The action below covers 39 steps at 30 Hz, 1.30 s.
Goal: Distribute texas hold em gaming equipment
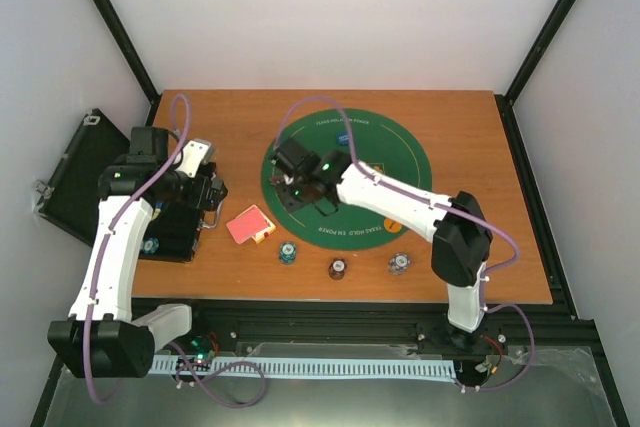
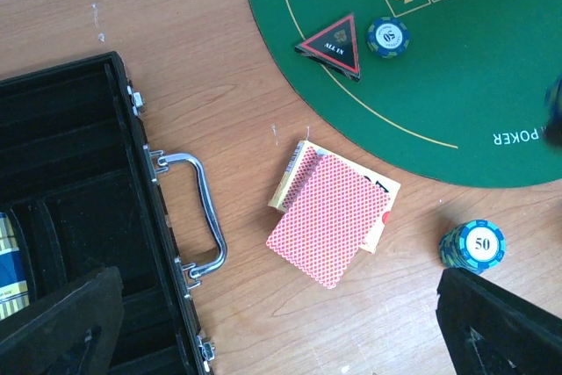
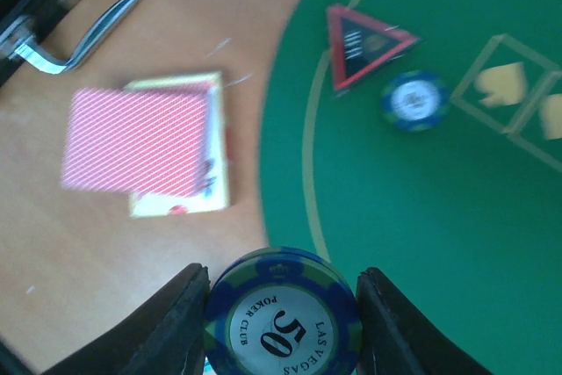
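Note:
My right gripper (image 3: 283, 327) is shut on a blue-and-green poker chip (image 3: 283, 313) marked 50, held above the edge of the green mat (image 3: 421, 217). Beyond it a black red-edged triangle marker (image 3: 364, 46) and a blue chip (image 3: 415, 100) lie on the mat. A red-backed deck of playing cards (image 2: 329, 217) rests on a pale card box on the wood. My left gripper (image 2: 281, 331) hangs open above the wood between the deck and the black case (image 2: 79, 217). Three chip stacks (image 1: 289, 252) (image 1: 338, 269) (image 1: 399, 263) stand near the front edge.
The black case lies open at the table's left edge, its lid (image 1: 75, 172) hanging off the side and its metal handle (image 2: 198, 208) facing the deck. Something blue (image 2: 10, 265) lies in a case compartment. The round green mat (image 1: 400, 162) covers the table's middle.

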Available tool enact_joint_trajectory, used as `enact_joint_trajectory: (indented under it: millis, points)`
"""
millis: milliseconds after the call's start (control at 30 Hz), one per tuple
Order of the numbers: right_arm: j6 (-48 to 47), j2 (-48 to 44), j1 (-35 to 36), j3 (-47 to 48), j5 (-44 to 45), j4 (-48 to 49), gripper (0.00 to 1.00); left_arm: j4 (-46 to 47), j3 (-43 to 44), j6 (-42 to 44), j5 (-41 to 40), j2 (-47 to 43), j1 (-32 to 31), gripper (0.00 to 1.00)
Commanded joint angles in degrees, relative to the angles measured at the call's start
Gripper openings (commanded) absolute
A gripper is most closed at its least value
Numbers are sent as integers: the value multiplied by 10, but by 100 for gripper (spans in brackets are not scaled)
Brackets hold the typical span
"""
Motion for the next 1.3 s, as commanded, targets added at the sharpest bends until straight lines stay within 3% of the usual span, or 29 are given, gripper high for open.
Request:
enact_joint_trajectory:
  millis: [0,267,600,900,1133,1267]
  points:
    - [-31,-13,-78,24,7,-23,23,11,2,-3,2,7,2,100]
    - [-66,80,-220,107,10,-28,23,20,0,-2,19,23,3,100]
    - [-97,271,-316,309,14,-74,23,38,8,8,57,53,2,100]
    - [-98,369,-347,390,1,-73,23,55,10,8,77,77,2,100]
    - [-93,395,-349,395,-1,-68,24,61,8,10,83,81,2,100]
    - [-90,400,-349,395,-2,-67,37,58,9,11,85,77,2,100]
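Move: My right hand, holding the blue 50 chip, is bound for open felt just right of the SMALL BLIND button: about 28 cm ahead, 19 cm right and 14 cm down. The button is some 29 cm ahead and 14 cm right. The chip already set out is 13 cm ahead, 1 cm right, with the ALL IN triangle 14 cm ahead, 4 cm left. From my left hand that felt spot is roughly 28 cm ahead, 39 cm right, 21 cm below. I sweep my right hand forward and right in one quick carry of some 28 cm out and 19 cm across, towards the SMALL BLIND button, keeping the 50 chip pinched. I rise slightly, then sink about 14 cm beside the button, turning nearly 30 degrees clockwise. Meanwhile my open, empty left hand eases a few centimetres forward, down and right. ##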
